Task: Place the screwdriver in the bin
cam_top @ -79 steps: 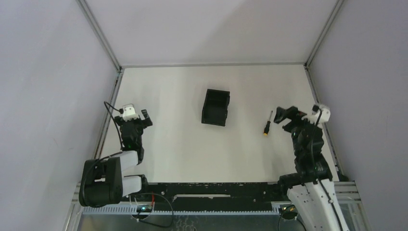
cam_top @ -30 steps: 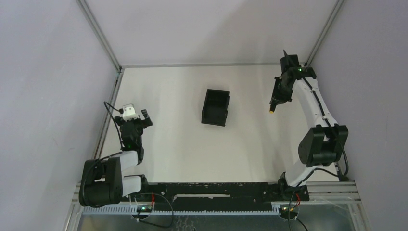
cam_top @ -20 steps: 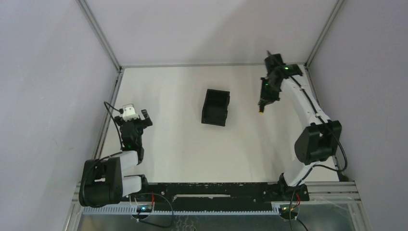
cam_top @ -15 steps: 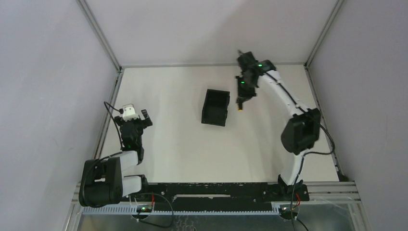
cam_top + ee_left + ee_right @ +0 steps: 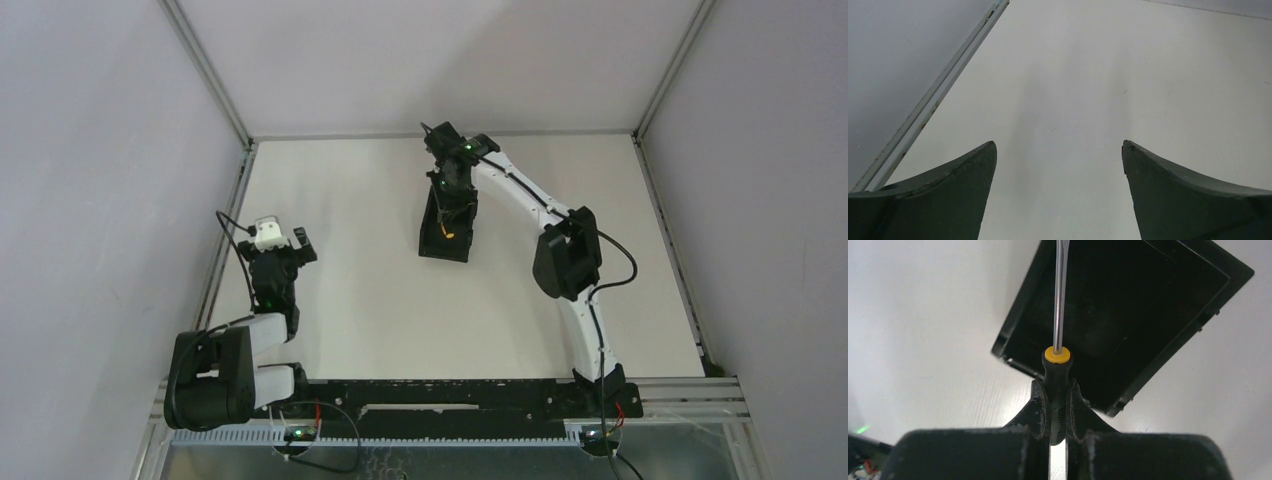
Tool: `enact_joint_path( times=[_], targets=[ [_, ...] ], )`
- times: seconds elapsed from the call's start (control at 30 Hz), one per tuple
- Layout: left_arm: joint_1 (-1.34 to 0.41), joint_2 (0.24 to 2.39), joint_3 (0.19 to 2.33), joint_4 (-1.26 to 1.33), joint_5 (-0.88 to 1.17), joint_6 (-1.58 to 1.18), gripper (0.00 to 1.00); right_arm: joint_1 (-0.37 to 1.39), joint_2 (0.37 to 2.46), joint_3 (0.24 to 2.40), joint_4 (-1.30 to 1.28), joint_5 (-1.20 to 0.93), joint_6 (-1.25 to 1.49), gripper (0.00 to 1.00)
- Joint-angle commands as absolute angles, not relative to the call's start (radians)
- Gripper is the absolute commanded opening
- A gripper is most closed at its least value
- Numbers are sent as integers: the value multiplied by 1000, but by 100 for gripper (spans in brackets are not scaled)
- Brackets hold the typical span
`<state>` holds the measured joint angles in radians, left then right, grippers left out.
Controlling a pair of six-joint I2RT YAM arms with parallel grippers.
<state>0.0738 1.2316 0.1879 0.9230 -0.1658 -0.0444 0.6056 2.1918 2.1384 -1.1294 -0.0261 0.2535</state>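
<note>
The black open-top bin [image 5: 448, 240] stands mid-table; in the right wrist view its rim [image 5: 1018, 325] lies below my fingers. My right gripper [image 5: 1056, 405] is shut on the screwdriver's black handle [image 5: 1055, 375]. The handle has an orange collar and the thin steel shaft [image 5: 1060, 290] points out over the bin's opening. From above, the right gripper [image 5: 452, 205] hangs over the bin with the orange tip [image 5: 449, 235] showing inside its outline. My left gripper [image 5: 283, 243] is open and empty near the left edge, both fingers [image 5: 948, 200] wide apart over bare table.
White table top [image 5: 350, 290] with a metal frame rail [image 5: 225, 260] along its left edge and grey walls on three sides. The right arm [image 5: 565, 260] stretches across the table's right half toward the bin.
The right arm took the screwdriver off the table at the right, lifted it, and swept it left to above the bin. The left arm has not moved.
</note>
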Motion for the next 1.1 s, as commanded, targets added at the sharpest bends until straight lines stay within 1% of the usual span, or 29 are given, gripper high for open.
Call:
enact_joint_path(
  times=[0.0,0.1,0.13,0.23,0.3,0.33,0.57,0.73,0.8,0.83,0.87,0.9,0.93,0.97,1.0,1.07],
  targets=[
    [66,1231,232,966,-176,-29,100,609,2257,2155,-1094,29,211,0],
    [66,1232,232,966,-176,-29,100,615,2287,2127,-1072,38,200,0],
    [66,1231,232,966,-176,-28,100,618,2293,2118,-1066,44,200,3],
    [66,1232,232,966,-175,-29,100,619,2298,2113,-1073,87,222,27],
    [66,1232,233,966,-176,-29,100,620,2280,2098,-1064,105,235,39],
    [66,1232,233,966,-175,-29,100,620,2272,2094,-1060,106,237,43],
    [65,1231,232,966,-176,-29,100,626,2160,2079,-1036,145,259,45],
    [66,1232,232,966,-175,-29,100,638,2017,2055,-1004,163,253,45],
    [66,1232,232,966,-175,-29,100,637,1940,2011,-971,173,245,48],
    [66,1231,231,966,-176,-29,100,637,1895,1977,-948,182,241,53],
    [66,1232,232,966,-176,-29,100,637,1851,1942,-921,190,235,61],
    [66,1231,232,966,-176,-29,100,636,1802,1897,-888,196,228,77],
    [65,1232,232,966,-175,-29,100,634,1752,1849,-854,201,222,96],
    [66,1232,232,966,-176,-29,100,630,1705,1794,-808,196,206,99],
    [66,1231,232,966,-176,-28,100,628,1656,1717,-744,187,178,100],
    [66,1232,232,966,-176,-29,100,621,1570,1632,-686,173,160,100]
  ],
)
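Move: Nearly straight below the right hand, which still pinches the screwdriver by its handle, sits the open black bin: its middle is about 3 cm farther ahead, 1 cm to the left and roughly 9 cm down. Nothing else stands near it on the table. From the idle left hand the bin lies about 35 cm to the right, some 7 cm ahead and around 7 cm lower. Sinking about 7 cm into the bin with a slight drift to its left, the right hand rolls some 10 degrees and opens its fingers to nearly half near the bottom, letting go of the screwdriver. It then climbs fast, some 19 cm straight up out of the bin before easing back and left, fingers spreading fully and tips swinging forward. ##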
